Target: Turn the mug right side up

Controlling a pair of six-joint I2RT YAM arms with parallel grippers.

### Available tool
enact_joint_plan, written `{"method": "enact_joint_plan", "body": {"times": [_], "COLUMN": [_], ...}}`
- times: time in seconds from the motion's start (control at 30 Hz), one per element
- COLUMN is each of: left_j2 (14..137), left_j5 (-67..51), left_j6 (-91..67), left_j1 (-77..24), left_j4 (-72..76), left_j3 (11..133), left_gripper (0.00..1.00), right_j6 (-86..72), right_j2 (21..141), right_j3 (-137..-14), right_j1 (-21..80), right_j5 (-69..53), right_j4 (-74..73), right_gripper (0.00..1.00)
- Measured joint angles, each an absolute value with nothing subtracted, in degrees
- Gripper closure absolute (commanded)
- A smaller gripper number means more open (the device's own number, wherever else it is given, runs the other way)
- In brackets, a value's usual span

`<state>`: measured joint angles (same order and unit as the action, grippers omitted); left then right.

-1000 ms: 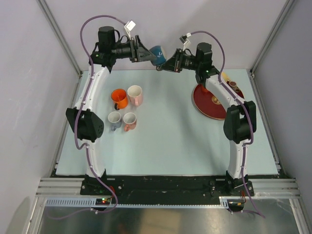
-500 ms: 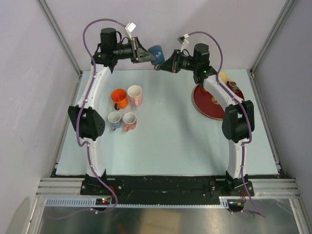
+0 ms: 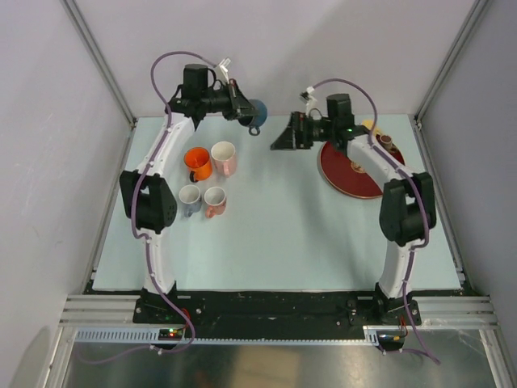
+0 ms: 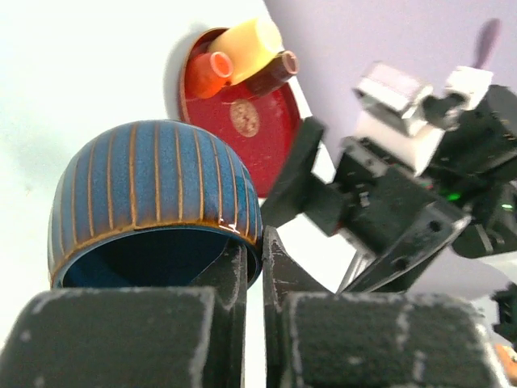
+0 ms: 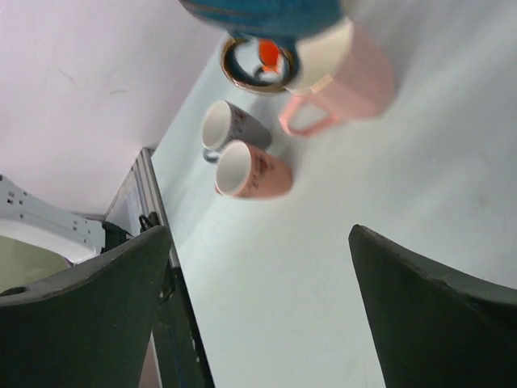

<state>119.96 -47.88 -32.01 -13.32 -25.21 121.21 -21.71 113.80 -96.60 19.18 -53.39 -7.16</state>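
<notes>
The mug is dark blue with thin orange stripes and hangs in the air over the table's far edge. My left gripper is shut on its rim. In the left wrist view the mug shows its open mouth toward the camera, with the rim wall pinched in the left gripper. My right gripper stands open and empty to the right of the mug, apart from it. The right wrist view shows the mug's underside and ring handle above the wide-open right gripper.
An orange mug, a pink-and-white mug, a grey mug and a small pink mug stand upright at the left. A red plate with small cups on it lies at the far right, under the right arm.
The right gripper has opened, let go of the blue mug and drawn back to the right. The left gripper has shut on the rim and now carries the mug alone.
</notes>
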Motion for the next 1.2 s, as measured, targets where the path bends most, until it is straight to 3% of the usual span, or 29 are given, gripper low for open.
{"method": "enact_joint_plan", "body": {"times": [0.37,1.2], "left_j2": [122.28,130.39], "left_j5": [-30.55,-14.06], "left_j6": [-24.91,-17.89], "left_j1": [-19.27,-24.53], "left_j4": [-39.62,-48.6], "left_j3": [121.19,119.33], "left_gripper": [1.0,1.0], "right_j6": [-12.8,-15.77], "right_j2": [98.32,98.13], "right_j3": [-83.24,-77.67], "right_j1": [3.42,3.77], "right_j5": [-47.97,-42.41], "right_j4": [-20.01,-19.09], "right_gripper": [0.01,0.0]}}
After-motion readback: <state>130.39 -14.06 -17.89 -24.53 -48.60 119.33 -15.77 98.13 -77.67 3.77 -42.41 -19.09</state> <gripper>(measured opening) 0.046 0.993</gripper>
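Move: The left gripper already holds the blue mug by its rim. Its free table spot is about 28 cm below that hand, 3 cm back and 1 cm right; from that spot the large pink mug is 9 cm left and level. The orange mug stands 4 cm back and 18 cm left of the hand, the small pink mug 15 cm back and 12 cm left. From the right hand the spot is 11 cm left, the red plate's middle 22 cm right, both roughly level and 21 cm down. Lower the left gripper about 20 cm towards the free spot beside the large pink mug, easing off near the table. Keep the rim pinched and roll the wrist some 40 degrees so the fingers point steeply down. Meanwhile pull the open right gripper quickly 15 cm right, clear of the blue mug towards the red plate, then let it sink a little, turning clockwise. ##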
